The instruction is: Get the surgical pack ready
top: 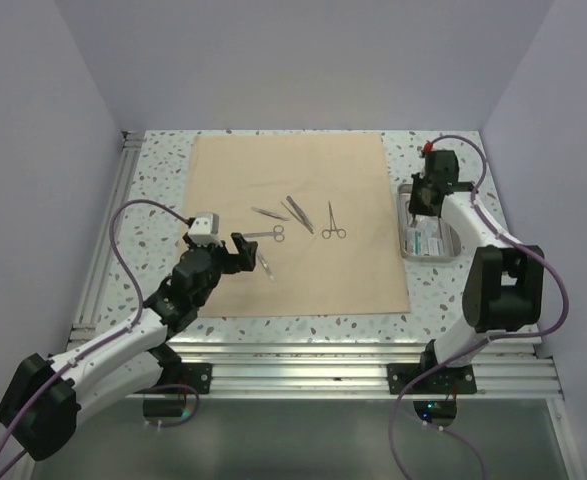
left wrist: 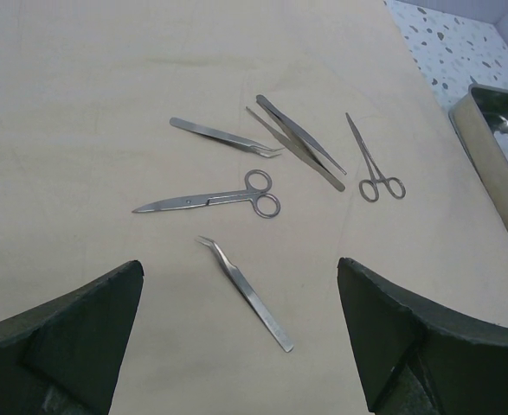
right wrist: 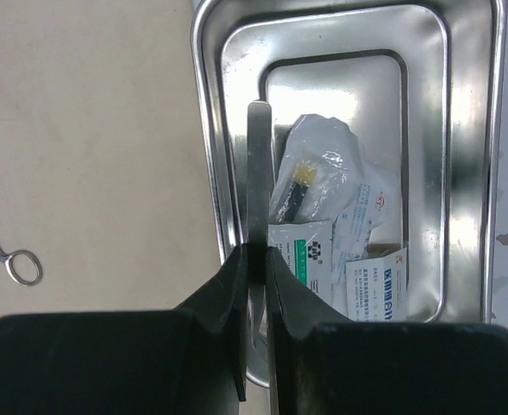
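Observation:
The tan cloth sheet (top: pixel 293 190) lies flat on the table. On it rest scissors (left wrist: pixel 210 199), ring-handled forceps (left wrist: pixel 370 164), straight tweezers (left wrist: pixel 297 143), and two curved tweezers (left wrist: pixel 223 137) (left wrist: pixel 245 294). My left gripper (left wrist: pixel 239 264) hangs open well above the table, to the left of the nearer curved tweezers, touching nothing. To the right of the cloth stands the steel tray (right wrist: pixel 206 130) with clear packets (right wrist: pixel 323 190) inside. My right gripper (right wrist: pixel 258 255) is shut on a thin flat metal instrument (right wrist: pixel 258 173), seen edge-on. It hangs over the tray's left side.
Speckled tabletop (top: pixel 163 170) borders the cloth on all sides. An aluminium rail (top: pixel 103 240) runs along the left, with more rails at the near edge. The left arm's cable (top: pixel 123 225) loops over the left border.

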Robot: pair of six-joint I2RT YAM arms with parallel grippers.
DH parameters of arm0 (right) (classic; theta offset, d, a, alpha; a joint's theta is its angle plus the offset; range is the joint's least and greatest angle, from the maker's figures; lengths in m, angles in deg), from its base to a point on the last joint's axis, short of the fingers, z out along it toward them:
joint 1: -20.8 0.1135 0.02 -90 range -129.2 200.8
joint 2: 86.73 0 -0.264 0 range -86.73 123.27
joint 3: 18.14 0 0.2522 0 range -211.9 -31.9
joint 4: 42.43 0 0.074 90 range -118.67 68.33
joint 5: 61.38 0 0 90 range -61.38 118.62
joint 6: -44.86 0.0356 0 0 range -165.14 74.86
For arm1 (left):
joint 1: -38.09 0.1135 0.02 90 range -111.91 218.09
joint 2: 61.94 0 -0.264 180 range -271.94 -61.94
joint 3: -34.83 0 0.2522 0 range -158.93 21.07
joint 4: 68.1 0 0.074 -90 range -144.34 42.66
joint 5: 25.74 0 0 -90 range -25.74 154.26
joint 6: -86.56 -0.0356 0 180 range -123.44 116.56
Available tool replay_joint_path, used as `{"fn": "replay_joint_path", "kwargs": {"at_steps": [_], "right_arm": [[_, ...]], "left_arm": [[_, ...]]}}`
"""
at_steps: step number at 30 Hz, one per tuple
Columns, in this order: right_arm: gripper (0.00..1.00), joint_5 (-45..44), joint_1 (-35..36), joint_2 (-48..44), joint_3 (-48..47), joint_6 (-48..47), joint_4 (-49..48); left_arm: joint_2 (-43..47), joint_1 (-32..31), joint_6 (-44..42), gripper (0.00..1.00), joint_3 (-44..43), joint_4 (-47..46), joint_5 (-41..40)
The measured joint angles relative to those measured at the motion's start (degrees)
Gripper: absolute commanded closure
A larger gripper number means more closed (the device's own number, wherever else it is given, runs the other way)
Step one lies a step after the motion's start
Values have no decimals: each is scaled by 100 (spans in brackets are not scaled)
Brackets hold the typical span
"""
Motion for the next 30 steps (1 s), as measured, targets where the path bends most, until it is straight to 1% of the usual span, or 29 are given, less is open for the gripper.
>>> {"fn": "replay_joint_path", "kwargs": {"at_steps": [5, 10, 19, 21, 22, 24, 25, 28, 30], "right_arm": [[100, 37, -26, 160, 2, -101, 39], [100, 31, -22, 555, 2, -181, 50], [100, -258, -22, 925, -28, -260, 57], [94, -321, -22, 1014, -50, -258, 63], [84, -376, -22, 1064, -63, -256, 63], [75, -435, -22, 1167, -118, -238, 120], [69, -476, -22, 1213, -144, -221, 138], [61, -538, -22, 1279, -197, -181, 184], [52, -564, -22, 1274, -225, -153, 197]], "left_arm": [[37, 0, 2, 3, 37, -20, 13], [-22, 0, 2, 3, 42, -22, 50], [-39, 0, 4, 3, 42, -28, 79], [-39, 0, 4, 3, 42, -28, 87], [-39, 0, 7, 3, 42, -28, 92], [-39, 0, 7, 3, 42, -28, 94], [-39, 0, 7, 3, 42, -28, 92], [-37, 0, 4, 3, 42, -26, 90], [-37, 0, 4, 3, 42, -26, 87]]}}
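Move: The tray's middle, where the held tweezers are to go, lies about 4 cm to the right of the right hand, some 2 cm ahead and 9 cm below it. In the tray, the green-striped packet is about 3 cm right and 2 cm back, and the clear syringe pouch 3 cm right and 3 cm ahead. The hemostat lies roughly 19 cm to the left and 2 cm ahead. From the left hand, the tray is about 43 cm to the right, 14 cm ahead and 12 cm below. The tweezers, already pinched in the right hand, are lowered some 7.5 cm into the left side of the tray, drifting about 2 cm to the right towards the packets. The wrist tips about 15 degrees further down on the way, and near the bottom the fingers open to roughly two fifths, letting the tweezers go. ##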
